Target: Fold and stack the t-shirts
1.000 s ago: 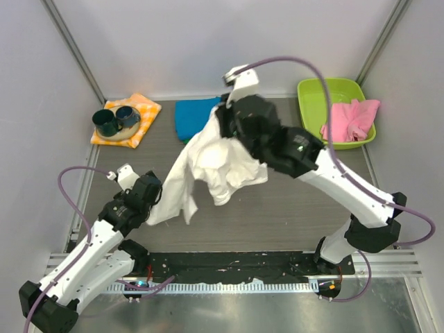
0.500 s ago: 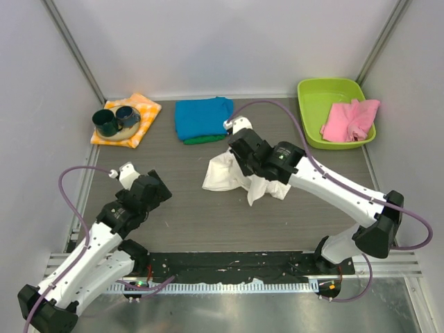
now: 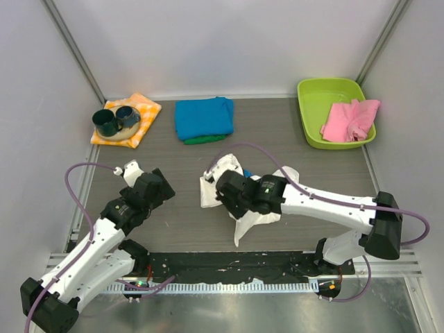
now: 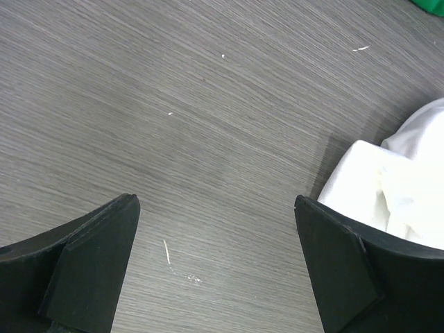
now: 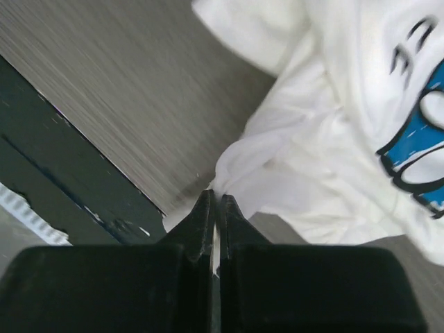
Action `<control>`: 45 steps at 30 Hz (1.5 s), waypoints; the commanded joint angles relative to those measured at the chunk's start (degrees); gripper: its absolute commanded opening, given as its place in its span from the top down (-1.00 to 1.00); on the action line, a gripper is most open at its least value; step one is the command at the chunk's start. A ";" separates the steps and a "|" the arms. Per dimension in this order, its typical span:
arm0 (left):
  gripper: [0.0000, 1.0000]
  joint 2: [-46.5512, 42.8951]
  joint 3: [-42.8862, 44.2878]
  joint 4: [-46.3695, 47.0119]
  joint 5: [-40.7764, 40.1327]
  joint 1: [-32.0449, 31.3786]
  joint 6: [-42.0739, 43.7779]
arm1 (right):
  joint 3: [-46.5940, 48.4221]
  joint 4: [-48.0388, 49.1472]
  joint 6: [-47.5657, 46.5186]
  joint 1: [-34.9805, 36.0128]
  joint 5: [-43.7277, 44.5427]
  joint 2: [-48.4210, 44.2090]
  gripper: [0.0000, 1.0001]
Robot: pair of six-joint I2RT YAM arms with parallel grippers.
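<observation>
The white t-shirt [image 3: 214, 186] with blue print lies crumpled mid-table, one tail reaching toward the near edge. My right gripper [image 3: 234, 208] sits low over it, shut on a fold of the white cloth. The right wrist view shows the pinched edge at the right gripper [image 5: 215, 198], with the white shirt [image 5: 326, 139] and its blue lettering [image 5: 416, 132] beyond. To the left my left gripper [image 3: 161, 186] hangs over bare table. In the left wrist view the left gripper [image 4: 215, 208] stands open and empty, the shirt [image 4: 395, 180] to its right. A folded turquoise t-shirt [image 3: 203, 116] rests on a green one [image 3: 205, 139] at the back.
An orange-and-white checked cloth [image 3: 142, 114] with two dark cups [image 3: 116, 121] lies at the back left. A lime green bin [image 3: 316, 90] holding a pink cloth [image 3: 350, 118] sits at the back right. A black rail [image 3: 229, 267] runs along the near edge.
My right arm swung down from the back of the table toward the near edge, dragging the white shirt from hanging in the air to a heap on the table. The left arm barely shifted.
</observation>
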 commanded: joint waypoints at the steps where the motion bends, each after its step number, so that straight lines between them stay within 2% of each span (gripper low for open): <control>1: -1.00 0.45 0.02 2.54 0.32 0.27 0.95 | -11.78 6.70 2.60 1.08 -5.70 0.02 0.99; 4: -1.00 0.63 0.11 3.07 0.67 0.27 1.12 | -17.41 9.26 2.87 4.59 -7.46 0.98 0.99; 5: -1.00 0.63 0.02 3.25 0.76 0.27 1.04 | -18.12 8.74 3.40 5.65 -5.64 1.25 0.99; 7: -1.00 0.98 -0.07 3.60 0.68 0.27 1.13 | -19.79 8.03 4.54 5.83 -3.34 0.21 0.81; 8: -1.00 1.16 -0.07 3.77 0.68 0.27 1.21 | -20.14 7.51 5.94 5.75 -0.29 -0.67 0.33; 9: -1.00 1.77 -0.07 4.04 0.76 0.27 1.21 | -20.41 7.16 6.73 5.92 1.31 -2.16 0.14; 10: -0.99 1.95 -0.07 4.21 0.76 0.27 1.30 | -20.41 6.89 7.18 6.01 2.19 -5.22 -0.23; 13: -0.99 3.08 0.02 5.00 1.12 0.27 1.48 | -20.58 6.89 9.20 6.01 5.63 -10.77 -0.62; 18: -0.99 4.85 0.72 7.02 3.83 0.27 2.09 | -18.74 1.89 12.79 6.01 12.98 -18.43 -0.64; 22: -0.98 8.00 0.37 10.36 9.37 0.27 2.44 | -19.61 -0.76 16.23 5.40 20.11 -19.84 -0.64; 25: -0.89 13.01 0.37 12.91 13.40 -0.17 3.06 | -20.93 -0.76 18.33 3.47 22.32 -18.35 -0.62; 29: -0.74 22.50 3.61 14.85 14.83 -5.43 3.50 | -22.69 3.44 17.91 -2.93 21.11 -16.42 -0.60; 30: -0.72 25.56 4.32 15.20 14.31 -9.19 3.32 | -23.82 4.68 17.47 -4.26 20.32 -16.15 -0.60; 35: -0.66 30.86 8.19 18.01 12.02 -18.88 -0.80 | -27.52 12.33 15.10 -12.61 13.38 -14.84 -0.57; 45: -0.53 39.20 8.28 22.41 9.21 -20.65 -5.38 | -31.75 21.21 15.62 -17.54 10.99 -7.72 -0.55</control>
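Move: The white t-shirt hangs pinched in the right fingers, its middle lying roughly 10 cm ahead, 7 cm to the right and 16 cm below that hand. Straight back from the right hand, some 9 cm, runs the table's front edge; the blue folded stack sits about 41 cm ahead and 11 cm left. From the left hand the shirt's middle is about 33 cm right, 4 cm ahead and 10 cm down. The white t-shirt's held part is carried down about 12 cm, back and left towards the table's front edge, and the right fingers open to let go. The right hand lifts some 10 cm, swings right and forward while turning clockwise, then sinks open over the shirt's print. Meanwhile the left hand sweeps about 17 cm right and 7 cm down to the shirt's left side, turning some 25 degrees clockwise, fingers narrowing slightly. ##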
